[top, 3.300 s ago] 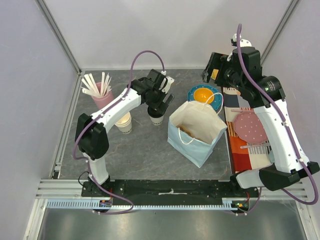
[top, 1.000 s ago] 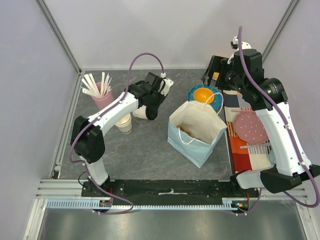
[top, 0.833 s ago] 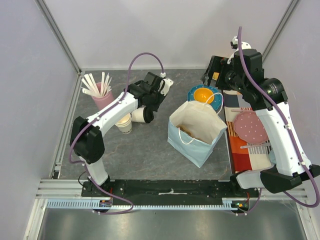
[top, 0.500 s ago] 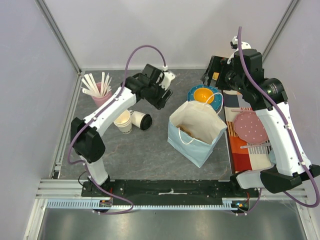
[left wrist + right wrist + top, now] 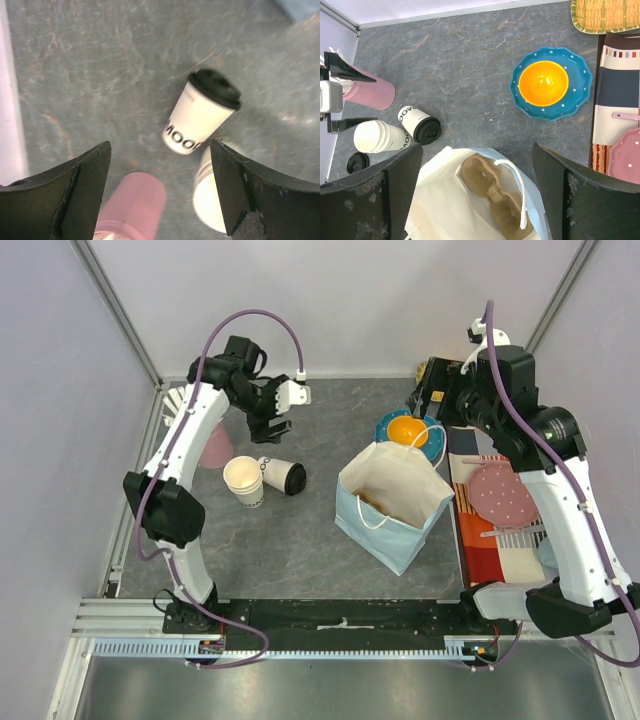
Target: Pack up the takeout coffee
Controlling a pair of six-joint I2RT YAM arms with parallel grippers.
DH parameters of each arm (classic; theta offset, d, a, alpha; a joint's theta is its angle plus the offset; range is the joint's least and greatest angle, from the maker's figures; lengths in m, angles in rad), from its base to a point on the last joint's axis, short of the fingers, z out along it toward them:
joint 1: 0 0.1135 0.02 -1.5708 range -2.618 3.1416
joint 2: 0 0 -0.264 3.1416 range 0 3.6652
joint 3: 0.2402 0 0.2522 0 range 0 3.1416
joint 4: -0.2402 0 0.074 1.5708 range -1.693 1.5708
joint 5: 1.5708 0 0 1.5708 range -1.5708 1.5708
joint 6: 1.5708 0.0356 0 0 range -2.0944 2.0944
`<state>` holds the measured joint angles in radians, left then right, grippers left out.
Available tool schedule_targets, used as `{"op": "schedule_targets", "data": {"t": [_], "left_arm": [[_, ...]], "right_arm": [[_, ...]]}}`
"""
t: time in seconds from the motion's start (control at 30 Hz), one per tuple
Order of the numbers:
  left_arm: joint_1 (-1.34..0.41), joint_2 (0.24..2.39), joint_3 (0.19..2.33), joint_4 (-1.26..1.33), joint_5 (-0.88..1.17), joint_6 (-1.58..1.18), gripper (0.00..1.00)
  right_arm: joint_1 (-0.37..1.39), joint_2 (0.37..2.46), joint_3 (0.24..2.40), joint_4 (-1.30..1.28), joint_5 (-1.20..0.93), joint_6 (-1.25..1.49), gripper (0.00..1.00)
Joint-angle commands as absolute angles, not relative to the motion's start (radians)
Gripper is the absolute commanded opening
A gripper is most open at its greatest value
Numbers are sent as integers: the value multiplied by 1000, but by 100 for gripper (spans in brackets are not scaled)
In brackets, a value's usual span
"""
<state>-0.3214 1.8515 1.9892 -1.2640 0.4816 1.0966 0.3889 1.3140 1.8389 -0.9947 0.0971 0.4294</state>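
Observation:
The takeout coffee (image 5: 283,476), a white cup with a black lid, lies on its side on the grey table, lid toward the bag. It touches the stacked lidless cups (image 5: 243,480). The left wrist view shows the coffee (image 5: 200,120) well below my left gripper (image 5: 160,145), whose jaws stand open and empty. In the top view the left gripper (image 5: 270,410) is raised at the back left. My right gripper (image 5: 476,147) hangs open high over the paper bag (image 5: 445,200), holding nothing, with the coffee (image 5: 417,125) at its left.
The open white and blue bag (image 5: 392,502) holds a brown cardboard carrier (image 5: 500,195). A pink cup (image 5: 370,90) stands behind the stacked cups (image 5: 377,136). A blue dish with a yellow bowl (image 5: 410,430), a woven tray (image 5: 605,15) and a striped mat (image 5: 490,510) lie at the right.
My left gripper moved away from the coffee, which lies on its side by the stacked cups. The left arm drew up and back to the left. The right arm barely moved.

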Motion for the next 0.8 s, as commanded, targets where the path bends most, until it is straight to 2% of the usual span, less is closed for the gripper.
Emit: {"op": "schedule_targets", "data": {"t": [0.0, 0.13, 0.37, 0.77], "left_arm": [[-288, 1881, 2020, -1537, 479, 1517, 86], [-319, 1864, 1950, -1473, 535, 1565, 90], [-391, 1931, 1939, -1397, 446, 1503, 91], [-405, 2063, 1954, -1522, 293, 1680, 91]], "right_arm": [[388, 1270, 1816, -962, 83, 411, 98], [387, 1241, 1787, -962, 81, 399, 98], [387, 1236, 1772, -959, 49, 396, 98], [387, 1190, 1714, -953, 55, 411, 98]]}}
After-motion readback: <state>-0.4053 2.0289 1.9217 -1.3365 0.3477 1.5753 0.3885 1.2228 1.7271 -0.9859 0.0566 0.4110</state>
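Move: The lidded coffee cup lies on its side about 16 cm below the left hand and some 3 cm back, roughly level left-right, its lid pointing right. The stacked cups stand about 8 cm to the hand's left and 6 cm back; the pink holder is some 16 cm left and 3 cm ahead. The paper bag stands about 26 cm right and 12 cm back. From the right hand, the coffee cup lies roughly 31 cm left, 3 cm ahead and 32 cm below. Lower the open left gripper about 10 cm towards the fallen coffee cup, after a brief forward-left swing that loops back and right, ending nearly beneath its start. Meanwhile turn it clockwise some 25 degrees and bring the fingers steeper, one to each side of the cup's length, still above it. Ease the open right hand back about 2 cm and slightly down. ##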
